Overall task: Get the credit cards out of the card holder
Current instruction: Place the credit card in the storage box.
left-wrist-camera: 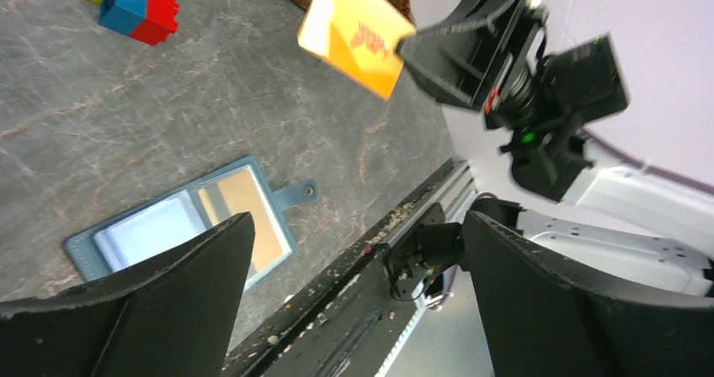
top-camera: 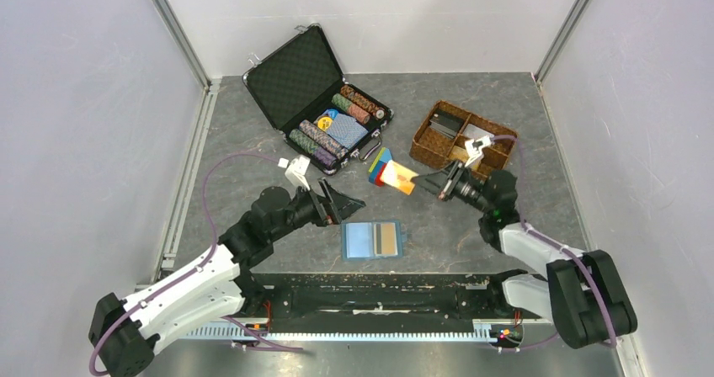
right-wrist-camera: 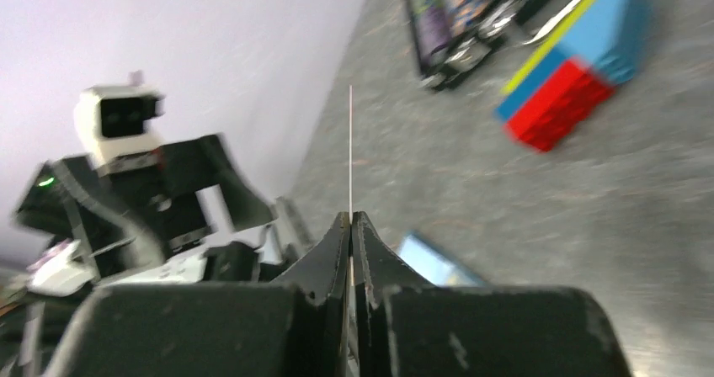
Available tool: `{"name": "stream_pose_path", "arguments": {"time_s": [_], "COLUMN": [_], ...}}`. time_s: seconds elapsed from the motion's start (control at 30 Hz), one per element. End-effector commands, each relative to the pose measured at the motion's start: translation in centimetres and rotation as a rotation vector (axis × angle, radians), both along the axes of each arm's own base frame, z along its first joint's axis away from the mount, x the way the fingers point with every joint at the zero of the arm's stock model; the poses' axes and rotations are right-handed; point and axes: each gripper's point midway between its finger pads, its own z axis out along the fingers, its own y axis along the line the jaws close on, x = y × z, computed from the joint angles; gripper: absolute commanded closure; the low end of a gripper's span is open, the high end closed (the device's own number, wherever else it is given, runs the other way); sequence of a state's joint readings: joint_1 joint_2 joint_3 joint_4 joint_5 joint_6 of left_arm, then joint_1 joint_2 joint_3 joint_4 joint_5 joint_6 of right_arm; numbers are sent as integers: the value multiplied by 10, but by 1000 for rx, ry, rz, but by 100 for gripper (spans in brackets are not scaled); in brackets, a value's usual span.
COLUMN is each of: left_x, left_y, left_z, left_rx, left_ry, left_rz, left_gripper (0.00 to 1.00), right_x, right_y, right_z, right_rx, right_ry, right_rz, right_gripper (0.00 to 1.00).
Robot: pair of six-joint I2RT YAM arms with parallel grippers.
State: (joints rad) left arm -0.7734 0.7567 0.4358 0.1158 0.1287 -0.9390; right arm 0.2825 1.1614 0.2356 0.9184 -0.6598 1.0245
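Observation:
The light-blue card holder (top-camera: 360, 241) lies open and flat on the table near the front edge. A tan-grey credit card (top-camera: 386, 239) sits in its right pocket. My right gripper (top-camera: 423, 183) is shut on the edge of an orange-yellow credit card (top-camera: 399, 177) and holds it in the air above the table. In the right wrist view that card (right-wrist-camera: 350, 146) shows edge-on between the closed fingers. My left gripper (top-camera: 351, 205) hangs open and empty just above and left of the holder. The left wrist view shows the holder (left-wrist-camera: 160, 230) below it and the orange card (left-wrist-camera: 354, 34) ahead.
An open black chip case (top-camera: 295, 78) stands at the back left. A brown wicker tray (top-camera: 459, 137) sits at the back right, behind the right gripper. A stack of coloured blocks (top-camera: 379, 165) lies by the orange card. The black front rail (top-camera: 370, 293) runs just below the holder.

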Motion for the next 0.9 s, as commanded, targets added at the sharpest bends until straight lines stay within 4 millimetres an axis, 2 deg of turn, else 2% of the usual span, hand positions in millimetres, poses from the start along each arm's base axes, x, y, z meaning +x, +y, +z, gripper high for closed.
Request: {"name": "stream_pose_path", "arguments": {"time_s": [0.0, 0.07, 0.17, 0.27, 0.33, 0.47, 0.6, 0.87], "left_x": [7, 7, 13, 16, 10, 5, 7, 9], "left_y": [15, 18, 29, 36, 32, 35, 45, 46], "left_z": [5, 9, 6, 0, 7, 16, 20, 3], "left_rx": [175, 223, 313, 365, 378, 464, 574, 646], "left_ry": [-110, -146, -156, -115, -116, -130, -169, -163], "left_rz": [9, -4, 28, 57, 5, -57, -86, -119], "left_gripper": [0, 0, 0, 0, 0, 0, 0, 0], "right_x": [35, 53, 73, 88, 94, 101, 105, 118], "right_y": [-39, -69, -116, -154, -173, -192, -200, -212], "right_z": [-12, -17, -10, -3, -7, -12, -20, -23], "right_rx": [-246, -332, -354, -373, -406, -404, -415, -440], "right_ry": [-5, 28, 55, 91, 141, 182, 231, 264], "right_rz": [-56, -125, -225, -299, -339, -381, -381, -423], "right_gripper": [100, 100, 100, 100, 100, 100, 100, 100]}}
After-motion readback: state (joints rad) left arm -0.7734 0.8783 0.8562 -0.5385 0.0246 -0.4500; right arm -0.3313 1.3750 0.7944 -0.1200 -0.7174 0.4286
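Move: The right hand already holds the gold card. The front-right compartment of the wicker storage box, where the other gold cards lie, is about 13 cm ahead of it, 17 cm to its right and 14 cm below. From this hand, the silver cards lie roughly 19 cm ahead and 20 cm right; the toy blocks some 8 cm ahead and 9 cm left. For the left hand, that gold-card compartment is about 22 cm ahead, 33 cm right and 17 cm down. Still pinching the gold card between shut fingers, the right hand sweeps quickly some 20 cm right and 10 cm forward to the storage box, then sinks about 4 cm towards the gold-card compartment. On the way it swings clockwise, rolls left side down and tips downward, each roughly 20 degrees. The left hand, open and empty, draws about 4 cm left and rolls its left side up some 30 degrees. ##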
